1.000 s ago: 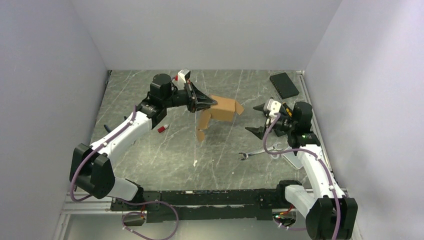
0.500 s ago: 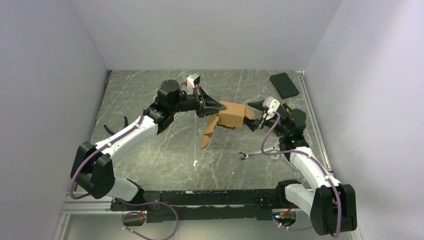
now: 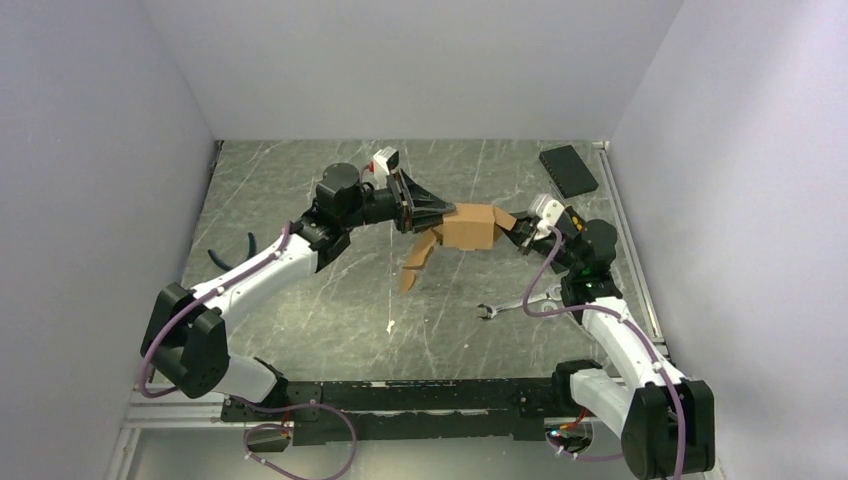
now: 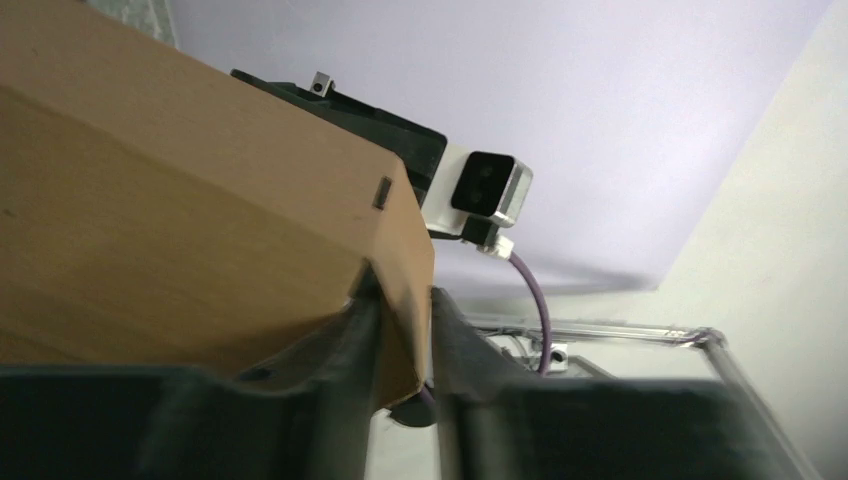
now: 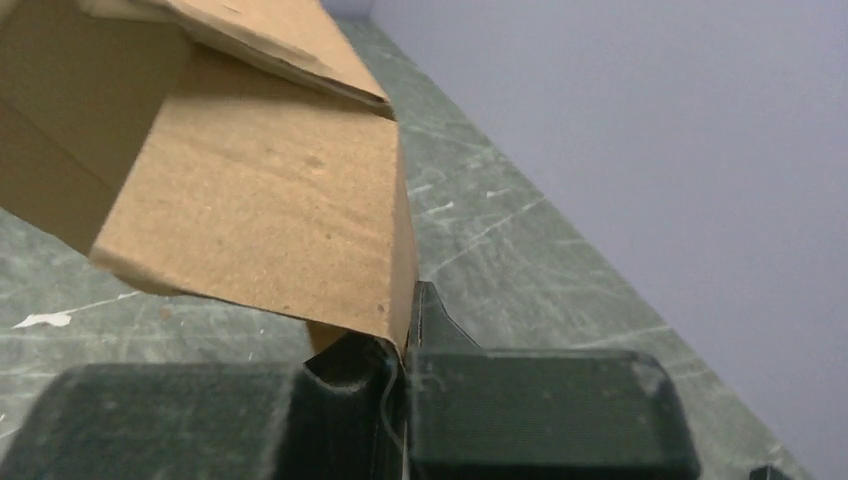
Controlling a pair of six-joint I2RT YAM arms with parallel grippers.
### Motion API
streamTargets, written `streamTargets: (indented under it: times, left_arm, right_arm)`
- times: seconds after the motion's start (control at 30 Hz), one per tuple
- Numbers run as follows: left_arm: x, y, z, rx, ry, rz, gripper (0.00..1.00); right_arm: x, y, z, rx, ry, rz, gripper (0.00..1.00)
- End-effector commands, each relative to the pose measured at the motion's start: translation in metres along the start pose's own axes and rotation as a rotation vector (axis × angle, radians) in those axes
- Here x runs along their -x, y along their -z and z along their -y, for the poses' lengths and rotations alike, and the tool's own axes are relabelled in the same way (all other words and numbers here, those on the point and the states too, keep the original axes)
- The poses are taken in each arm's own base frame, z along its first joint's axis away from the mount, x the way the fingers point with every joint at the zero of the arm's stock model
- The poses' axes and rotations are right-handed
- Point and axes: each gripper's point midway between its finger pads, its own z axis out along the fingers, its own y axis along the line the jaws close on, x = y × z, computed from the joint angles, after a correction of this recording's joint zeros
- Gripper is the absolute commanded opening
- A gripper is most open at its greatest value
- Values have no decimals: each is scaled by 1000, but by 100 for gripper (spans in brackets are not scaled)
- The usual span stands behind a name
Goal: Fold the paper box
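The paper box (image 3: 470, 228), plain brown cardboard, hangs above the middle of the table between both arms, with a long flap (image 3: 415, 265) drooping from its left end. My left gripper (image 3: 438, 212) is at the box's left end. In the left wrist view its fingers (image 4: 400, 290) flank a thin wall of the box (image 4: 180, 220) closely on both sides. My right gripper (image 3: 515, 225) is at the right end. In the right wrist view it (image 5: 400, 335) is shut on the lower edge of a box panel (image 5: 250, 210).
A black flat pad (image 3: 568, 170) lies at the back right corner. A metal wrench (image 3: 515, 303) rests on the table beside the right arm. A small white scrap (image 3: 390, 326) lies in front of the box. Grey walls stand on three sides.
The right arm reached in to the box's right end and its open jaws closed on a panel. The left arm carried the box a little to the right.
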Motion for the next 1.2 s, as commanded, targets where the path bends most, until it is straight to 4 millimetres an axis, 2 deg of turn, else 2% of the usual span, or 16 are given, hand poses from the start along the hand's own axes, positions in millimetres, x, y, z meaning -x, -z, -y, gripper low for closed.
streamTargets:
  times: [0.0, 0.03, 0.1, 0.17, 0.2, 0.23, 0.37, 0.5, 0.6, 0.67, 0.8, 0.87, 0.97, 1.17]
  left_arm:
    - [8, 11, 19, -67, -89, 83, 48]
    - [11, 16, 19, -51, -117, 108, 58]
    - [16, 30, 20, -14, -206, 166, 74]
    - [23, 51, 21, 35, -319, 245, 85]
    - [22, 66, 30, 48, -391, 293, 91]
    - [27, 79, 28, 95, -486, 355, 96]
    - [24, 133, 20, 256, -770, 494, 99]
    - [7, 169, -13, 342, -936, 509, 100]
    - [-14, 176, -37, 286, -1017, 454, 100]
    - [-27, 177, -45, 195, -1053, 444, 100]
    - [-41, 177, -50, -19, -1104, 499, 99]
    - [-39, 175, -55, -27, -1106, 507, 100]
    - [-30, 162, -68, 30, -1119, 456, 100]
    - [-10, 142, -75, 137, -1250, 413, 99]
  right_arm:
    - [16, 0, 6, 7, 0, -30, 0]
    - [14, 1, 6, 11, -9, -49, 0]
    - [11, 6, 5, 30, -14, -86, 0]
    - [8, 10, 6, 47, -23, -124, 0]
    - [8, 12, 8, 43, -30, -134, 0]
    - [9, 15, 11, 33, -37, -141, 0]
    - [15, 21, 27, -31, -99, -164, 0]
    - [15, 26, 42, -73, -245, -182, 0]
    - [13, 30, 48, -83, -344, -188, 0]
    - [12, 32, 51, -90, -370, -192, 0]
    - [7, 32, 49, -66, -431, -196, 0]
    - [3, 31, 48, -61, -451, -199, 0]
    - [-1, 31, 48, -55, -467, -204, 0]
    - [-8, 29, 45, -36, -495, -211, 0]
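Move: The paper box hangs between both grippers: its middle is about 9 cm right of the left gripper, 1 cm ahead and 12 cm below. From the right gripper, pinching the other end, that middle lies roughly 10 cm left, 3 cm back and 3 cm lower. On the table, some 25 cm below the right gripper, the wrench lies 5 cm back and 7 cm right, the black notebook 12 cm ahead and 19 cm right. Open the left gripper wide to let go of the paper box, swing it about 16 cm left and some 8 cm back, rising a little first, then drop it clear and ease slightly forward and right, rolling it on the way. Keep the right fingers shut on their edge, carry the box about 5 cm right and tip the hand down some 30 degrees. ##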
